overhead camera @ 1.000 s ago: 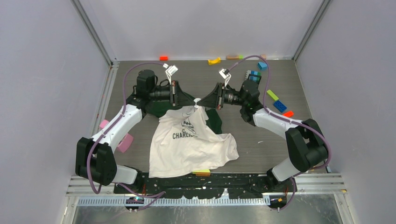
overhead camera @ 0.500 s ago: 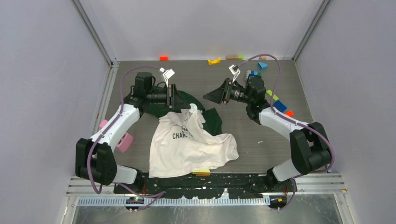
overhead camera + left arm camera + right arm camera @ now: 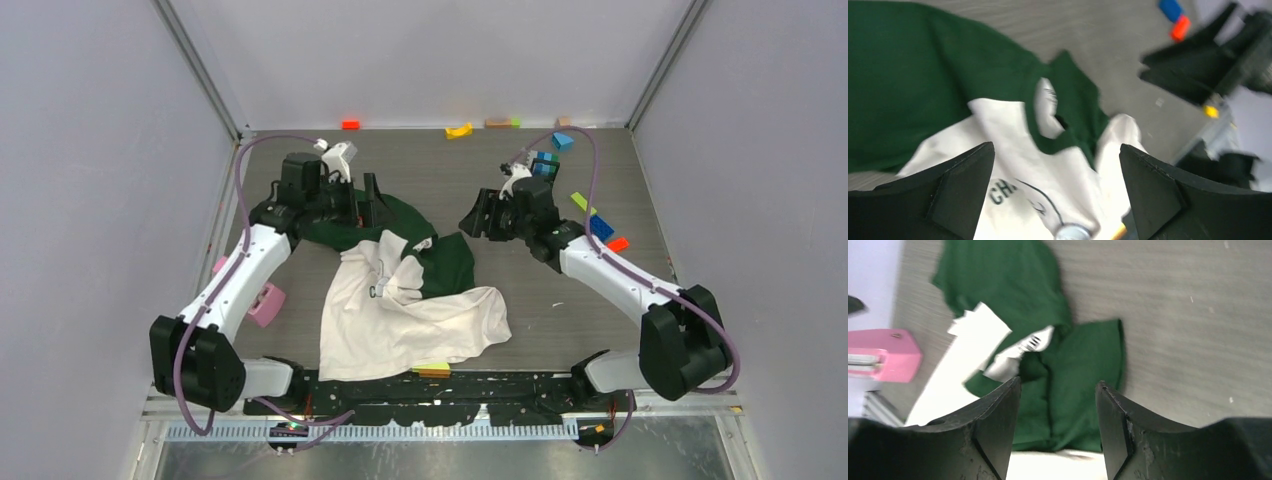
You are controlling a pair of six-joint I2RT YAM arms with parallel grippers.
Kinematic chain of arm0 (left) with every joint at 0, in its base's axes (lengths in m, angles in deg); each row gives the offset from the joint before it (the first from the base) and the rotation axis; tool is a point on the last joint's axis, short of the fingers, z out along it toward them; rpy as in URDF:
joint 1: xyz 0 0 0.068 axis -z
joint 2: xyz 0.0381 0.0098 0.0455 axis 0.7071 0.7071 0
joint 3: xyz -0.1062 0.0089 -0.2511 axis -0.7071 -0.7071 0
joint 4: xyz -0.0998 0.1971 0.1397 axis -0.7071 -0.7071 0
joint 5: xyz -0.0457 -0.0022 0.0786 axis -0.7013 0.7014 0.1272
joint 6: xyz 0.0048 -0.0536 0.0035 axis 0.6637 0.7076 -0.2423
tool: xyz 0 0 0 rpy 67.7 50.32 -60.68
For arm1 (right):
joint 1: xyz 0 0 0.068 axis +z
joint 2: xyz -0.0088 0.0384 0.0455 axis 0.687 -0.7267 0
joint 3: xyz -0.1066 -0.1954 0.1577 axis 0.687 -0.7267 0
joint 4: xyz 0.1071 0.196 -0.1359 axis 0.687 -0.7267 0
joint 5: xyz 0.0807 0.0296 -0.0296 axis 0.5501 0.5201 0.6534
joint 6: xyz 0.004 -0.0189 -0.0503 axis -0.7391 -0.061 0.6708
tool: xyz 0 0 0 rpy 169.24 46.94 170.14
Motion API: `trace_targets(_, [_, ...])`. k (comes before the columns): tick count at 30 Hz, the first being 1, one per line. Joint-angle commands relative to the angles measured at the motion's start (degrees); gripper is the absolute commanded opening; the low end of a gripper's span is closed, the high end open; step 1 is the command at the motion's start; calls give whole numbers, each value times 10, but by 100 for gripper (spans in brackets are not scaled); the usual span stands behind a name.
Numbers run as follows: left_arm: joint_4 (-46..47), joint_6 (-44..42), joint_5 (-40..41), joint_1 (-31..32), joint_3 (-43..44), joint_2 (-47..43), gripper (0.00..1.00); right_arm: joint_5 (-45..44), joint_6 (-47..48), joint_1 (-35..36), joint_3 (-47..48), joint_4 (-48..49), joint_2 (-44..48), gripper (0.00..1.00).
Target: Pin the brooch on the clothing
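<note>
The clothing [image 3: 400,320] lies crumpled mid-table, white body toward me, dark green sleeves [image 3: 447,262] behind it. In the left wrist view its green collar [image 3: 1035,112] and part of the black print [image 3: 1003,192] show. A small round greyish part of the shirt's printed drawing shows on the white cloth at the bottom edge; it is blurred. My left gripper [image 3: 368,200] [image 3: 1056,147] hovers open over the collar, holding nothing. My right gripper [image 3: 478,218] [image 3: 1058,382] is open above a green sleeve [image 3: 1073,385], also holding nothing.
A pink block [image 3: 262,300] [image 3: 883,357] sits left of the shirt. Coloured toy blocks lie along the back wall [image 3: 458,130] and at the right [image 3: 600,227]. A yellow block [image 3: 434,371] peeks from under the shirt's near hem.
Both grippers opened, let go of the lifted collar region and drew apart, the left going left, the right going right. The shirt sagged back onto the table.
</note>
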Motion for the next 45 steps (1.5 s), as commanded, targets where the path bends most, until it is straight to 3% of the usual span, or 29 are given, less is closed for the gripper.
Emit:
trace_targets(1, [-30, 23, 223, -2, 28, 53, 100, -128, 6, 47, 7, -106, -23, 62])
trace_targets(11, [52, 20, 215, 41, 128, 255, 100, -154, -29, 81, 5, -73, -132, 61])
trace_targets(19, [-44, -69, 366, 133, 282, 394, 100, -176, -22, 84, 0, -70, -169, 59])
trace_targets(23, [-84, -82, 395, 163, 320, 436, 100, -163, -26, 87, -7, -60, -176, 57])
trace_targets(27, [-86, -63, 369, 167, 317, 456, 100, -142, -34, 87, -13, -39, -180, 51])
trace_targets(30, [-86, -54, 350, 167, 313, 473, 98, -140, -37, 87, -13, -28, -183, 37])
trace_targets(31, [-86, -52, 350, 167, 312, 478, 91, -144, -36, 86, -13, -28, -182, 29])
trace_targets(33, [-83, -51, 363, 166, 304, 479, 67, -157, -30, 82, -9, -34, -178, 15])
trace_targets(34, [-77, -50, 375, 165, 298, 477, 44, -163, -27, 79, -5, -41, -174, 11])
trace_targets(35, [-71, -47, 389, 162, 290, 473, 28, -179, -21, 71, 3, -46, -172, 4])
trace_targets(37, [-54, -42, 415, 151, 267, 456, 3, -217, -9, 50, 20, -80, -163, 1])
trace_targets(45, [54, 0, 443, 15, 125, 295, 0, -517, 66, -81, 119, -148, -140, 1])
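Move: The far green edge of the clothing's fold, which the left hand goes for, lies about 10 cm ahead of it, 7 cm to its right and 20 cm below. The collar label sits roughly 5 cm ahead and 12 cm right of that hand, the brooch about 6 cm back and 8 cm right. The right hand's target, the green sleeve's outer edge, lies some 15 cm below it and 3 cm back; from that hand the label is about 10 cm left, 1 cm back. The bunched green cloth is pinched from both sides and pulled apart. The open left hand swings forward and down some 20 cm, first drifting left and then crossing right over the cloth, rolling about 35 degrees left side up, shuts on the far edge and draws it 6 cm left. The right hand drops 15 cm, tipping down, shuts on the sleeve edge, then drags it about 9 cm right and 5 forward, lifting slightly and turning clockwise. ##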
